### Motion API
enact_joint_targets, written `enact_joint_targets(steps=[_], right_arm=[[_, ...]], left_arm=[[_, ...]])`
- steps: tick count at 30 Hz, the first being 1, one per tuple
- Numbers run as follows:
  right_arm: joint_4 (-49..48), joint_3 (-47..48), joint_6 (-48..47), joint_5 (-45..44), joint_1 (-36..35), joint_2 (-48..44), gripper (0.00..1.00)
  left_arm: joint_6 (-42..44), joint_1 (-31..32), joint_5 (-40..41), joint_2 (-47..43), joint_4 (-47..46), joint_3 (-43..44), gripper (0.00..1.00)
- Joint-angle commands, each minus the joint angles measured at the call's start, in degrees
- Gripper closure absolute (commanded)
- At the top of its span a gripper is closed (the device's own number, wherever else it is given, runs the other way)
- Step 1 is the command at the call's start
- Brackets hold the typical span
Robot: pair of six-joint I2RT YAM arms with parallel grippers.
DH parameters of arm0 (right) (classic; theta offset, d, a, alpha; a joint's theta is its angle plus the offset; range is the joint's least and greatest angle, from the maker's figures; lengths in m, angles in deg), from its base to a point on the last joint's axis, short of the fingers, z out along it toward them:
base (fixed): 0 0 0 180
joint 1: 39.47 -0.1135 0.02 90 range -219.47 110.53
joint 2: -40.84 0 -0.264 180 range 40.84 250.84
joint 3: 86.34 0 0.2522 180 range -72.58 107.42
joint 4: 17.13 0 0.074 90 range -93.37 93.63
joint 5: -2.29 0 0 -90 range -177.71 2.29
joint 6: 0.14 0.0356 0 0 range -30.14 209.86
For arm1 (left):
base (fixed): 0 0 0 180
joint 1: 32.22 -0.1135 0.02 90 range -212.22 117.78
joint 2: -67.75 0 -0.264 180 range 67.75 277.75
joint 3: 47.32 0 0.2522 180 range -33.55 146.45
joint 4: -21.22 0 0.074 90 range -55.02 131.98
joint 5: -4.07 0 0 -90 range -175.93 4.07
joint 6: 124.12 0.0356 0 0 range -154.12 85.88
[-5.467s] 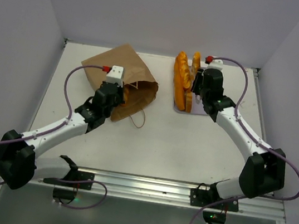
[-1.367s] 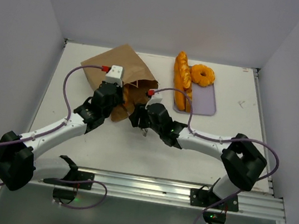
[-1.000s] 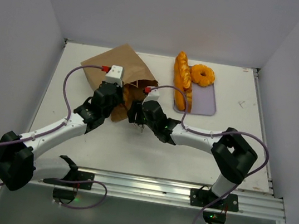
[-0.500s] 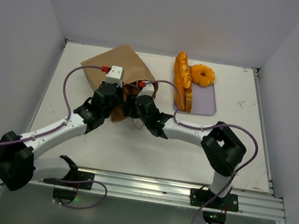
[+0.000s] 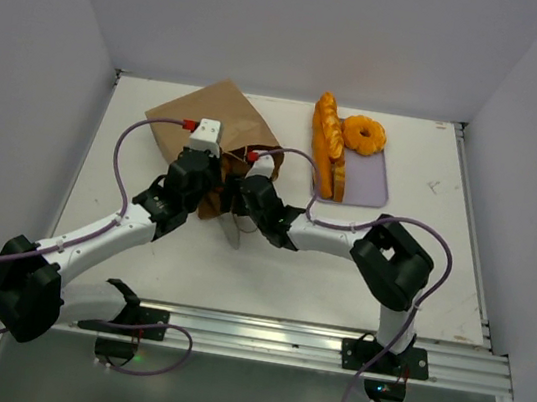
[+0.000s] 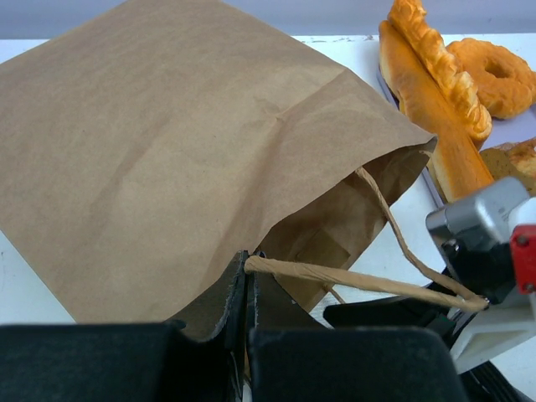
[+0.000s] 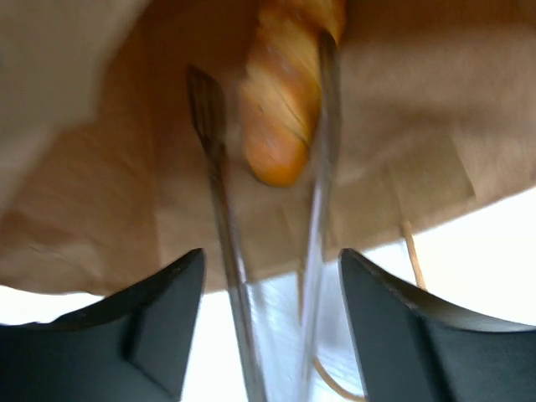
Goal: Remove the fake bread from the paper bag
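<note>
The brown paper bag [image 5: 210, 117] lies flat at the back left, its mouth facing right. My left gripper [image 5: 207, 172] is shut on the bag's lower lip by the cord handle [image 6: 352, 280] and holds the mouth open, as the left wrist view [image 6: 249, 268] shows. My right gripper [image 5: 236, 196] is at the mouth and holds metal tongs [image 7: 222, 193]. In the right wrist view [image 7: 270, 251] the tongs' open arms reach into the bag [image 7: 419, 126] on both sides of a golden bread loaf [image 7: 280, 109]. More bread loaves [image 5: 327, 144] and a ring piece [image 5: 365, 133] lie on the tray.
The lavender tray [image 5: 367, 185] sits at the back right, right of the bag. The tongs' rear end [image 5: 232, 231] sticks out behind my right gripper. White walls close in the table on three sides. My right arm stretches across the middle of the table.
My right arm swung from the tray leftward to the bag's mouth and pushed the tongs inside. My left gripper stayed put on the bag.
</note>
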Motion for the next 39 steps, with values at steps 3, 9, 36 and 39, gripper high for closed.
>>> enact_joint_targets(steps=[3, 9, 36, 39], right_arm=[[-4.9, -4.8, -1.5, 0.1, -0.3, -4.8, 0.14], [-9.2, -11.8, -3.1, -2.6, -2.8, -6.3, 0.01], [-11.7, -4.4, -13.0, -8.0, -6.9, 3.9, 0.05], [-11.2, -3.5, -13.5, -8.5, -6.9, 4.9, 0.04]], left_arm=[[0.7, -0.3, 0.2, -1.1, -3.4, 0.0, 1.00], [0.6, -0.4, 0.2, -1.1, -3.4, 0.0, 1.00], [0.6, -0.4, 0.1, -1.0, -3.5, -0.1, 1.00], [0.5, -0.4, -0.1, -1.1, -3.5, -0.1, 1.00]])
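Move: The fake bread still in the bag lies some 13 cm ahead of the right hand, 7 cm to its left and 7 cm below; this hand already holds the tongs, with the prongs reaching into the bag mouth on either side of the bread's near end. The bag's upper rim, in the left fingers, is about 2 cm ahead, 5 cm left and 9 cm above. From the left hand, the bread is roughly 12 cm ahead, 2 cm left and 17 cm below. Back out from the bag mouth by about 6.5 cm and down some 4 cm, the right hand draws away from the fake bread while its fingers open almost fully and the tongs' prongs spread wider. It then turns round, easing about 3 cm forward and slightly left towards the bread, left side dipping and fingertips tilting up some 10 degrees. The left hand stays put, still pinching the bag's rim and handle to hold the mouth up. ##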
